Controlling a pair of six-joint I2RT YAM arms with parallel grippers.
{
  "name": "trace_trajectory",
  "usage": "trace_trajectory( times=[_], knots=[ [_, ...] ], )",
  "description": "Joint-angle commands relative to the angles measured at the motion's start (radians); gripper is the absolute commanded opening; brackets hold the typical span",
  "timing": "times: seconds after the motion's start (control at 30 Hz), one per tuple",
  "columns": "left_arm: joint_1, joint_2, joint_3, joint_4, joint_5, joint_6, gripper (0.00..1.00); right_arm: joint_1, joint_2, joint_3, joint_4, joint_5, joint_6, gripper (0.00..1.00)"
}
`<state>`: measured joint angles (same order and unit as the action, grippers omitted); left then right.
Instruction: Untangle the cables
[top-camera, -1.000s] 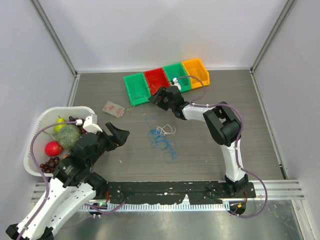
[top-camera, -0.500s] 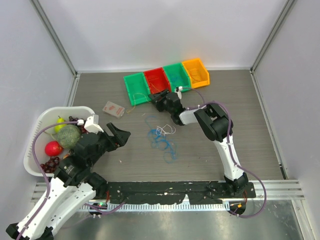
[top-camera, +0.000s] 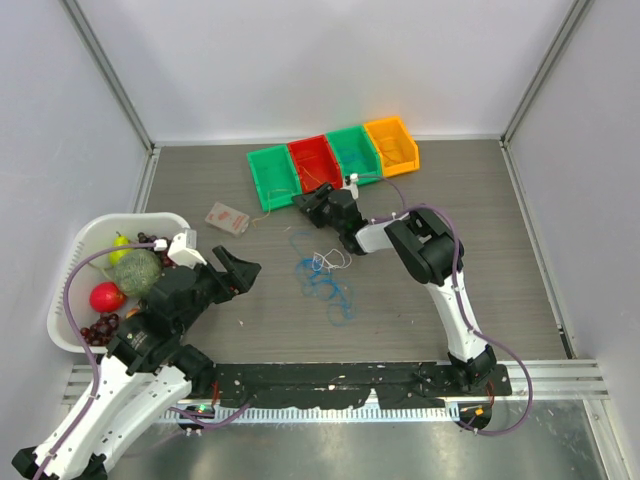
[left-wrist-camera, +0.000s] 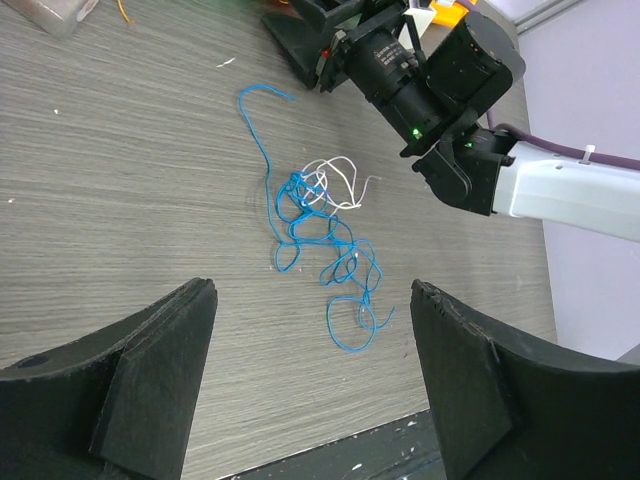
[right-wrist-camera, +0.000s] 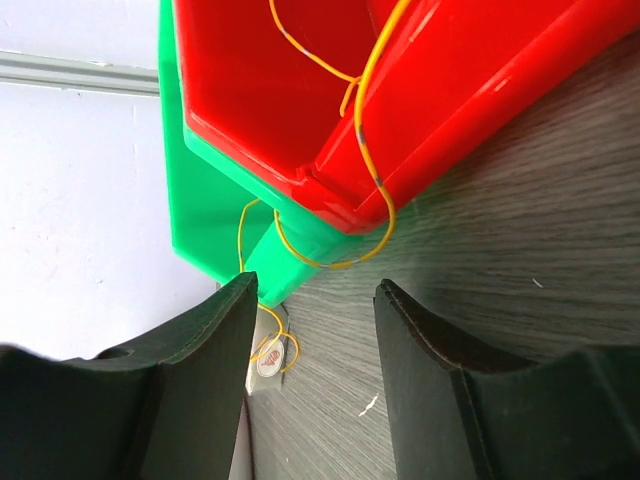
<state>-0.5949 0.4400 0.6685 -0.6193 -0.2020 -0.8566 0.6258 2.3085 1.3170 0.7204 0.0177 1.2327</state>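
Observation:
A tangle of blue cable (top-camera: 322, 278) lies mid-table, with a small white cable (top-camera: 333, 260) looped into its upper part. The left wrist view shows the blue loops (left-wrist-camera: 352, 330) and white loops (left-wrist-camera: 338, 186) on the wood ahead. My left gripper (top-camera: 240, 268) hovers left of the tangle, open and empty (left-wrist-camera: 312, 292). A yellow cable (right-wrist-camera: 378, 180) hangs out of the red bin (right-wrist-camera: 300, 80) and curls over the green bin's corner (right-wrist-camera: 210, 180). My right gripper (top-camera: 304, 200) sits low at the bins' front, open (right-wrist-camera: 315, 290), with the yellow loop just beyond its tips.
Four bins stand in a row at the back: green (top-camera: 272, 172), red (top-camera: 312, 160), green (top-camera: 352, 150), orange (top-camera: 392, 142). A small clear packet (top-camera: 226, 217) lies left of them. A white basket (top-camera: 75, 250) of fruit sits at the left edge.
The right gripper has slid left along the front of the bins and its jaws have narrowed a little. The left arm and the blue tangle have not moved.

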Motion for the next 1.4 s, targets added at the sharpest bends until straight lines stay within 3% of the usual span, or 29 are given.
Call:
trace_trajectory(
  times=[0.0,0.43,1.0,1.03,1.17,1.37],
  knots=[
    [0.001,-0.017,-0.007,0.020,-0.013,0.010,0.82,-0.001,0.012,0.037,0.071,0.001,-0.039,0.54],
    [0.003,-0.014,-0.010,0.023,-0.010,0.011,0.82,-0.009,0.028,0.036,0.120,0.073,0.129,0.47],
    [0.003,-0.007,-0.009,0.035,0.001,0.013,0.82,-0.023,0.017,0.064,0.102,0.061,0.198,0.05],
    [0.001,-0.009,-0.009,0.033,0.000,0.013,0.82,-0.021,0.002,0.061,0.100,0.056,0.188,0.01],
    [0.003,-0.006,-0.007,0.039,0.001,0.014,0.82,-0.021,-0.067,0.047,0.047,0.057,0.101,0.01],
    [0.001,0.002,-0.007,0.049,0.010,0.016,0.82,-0.038,-0.147,0.138,-0.173,0.110,-0.206,0.01]
  ],
)
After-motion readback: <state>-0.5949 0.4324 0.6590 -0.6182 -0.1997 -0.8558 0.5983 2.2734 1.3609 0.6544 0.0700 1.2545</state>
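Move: The orange cable hangs over the near rim of the left green bin, by its corner with the red bin, roughly 2 cm ahead of the right hand's open fingers and about 1 cm lower. From that hand the red bin's middle lies some 10 cm ahead and 4 cm to the right, the green bin's about 7 cm ahead and 6 cm to the left, both roughly 3 cm below. From the idle left hand the cable is about 27 cm ahead, 10 cm to the right and 17 cm down. The right hand eases forward about 2 cm, in towards the corner where the green and red bins meet, rolling some 10 degrees so its left side rises while the half-open fingers shut completely and pinch the orange cable hanging there. With the tips closed it starts to lift, about 1.5 cm up and 1 cm to the right, undoing most of that roll and drawing on the cable. ##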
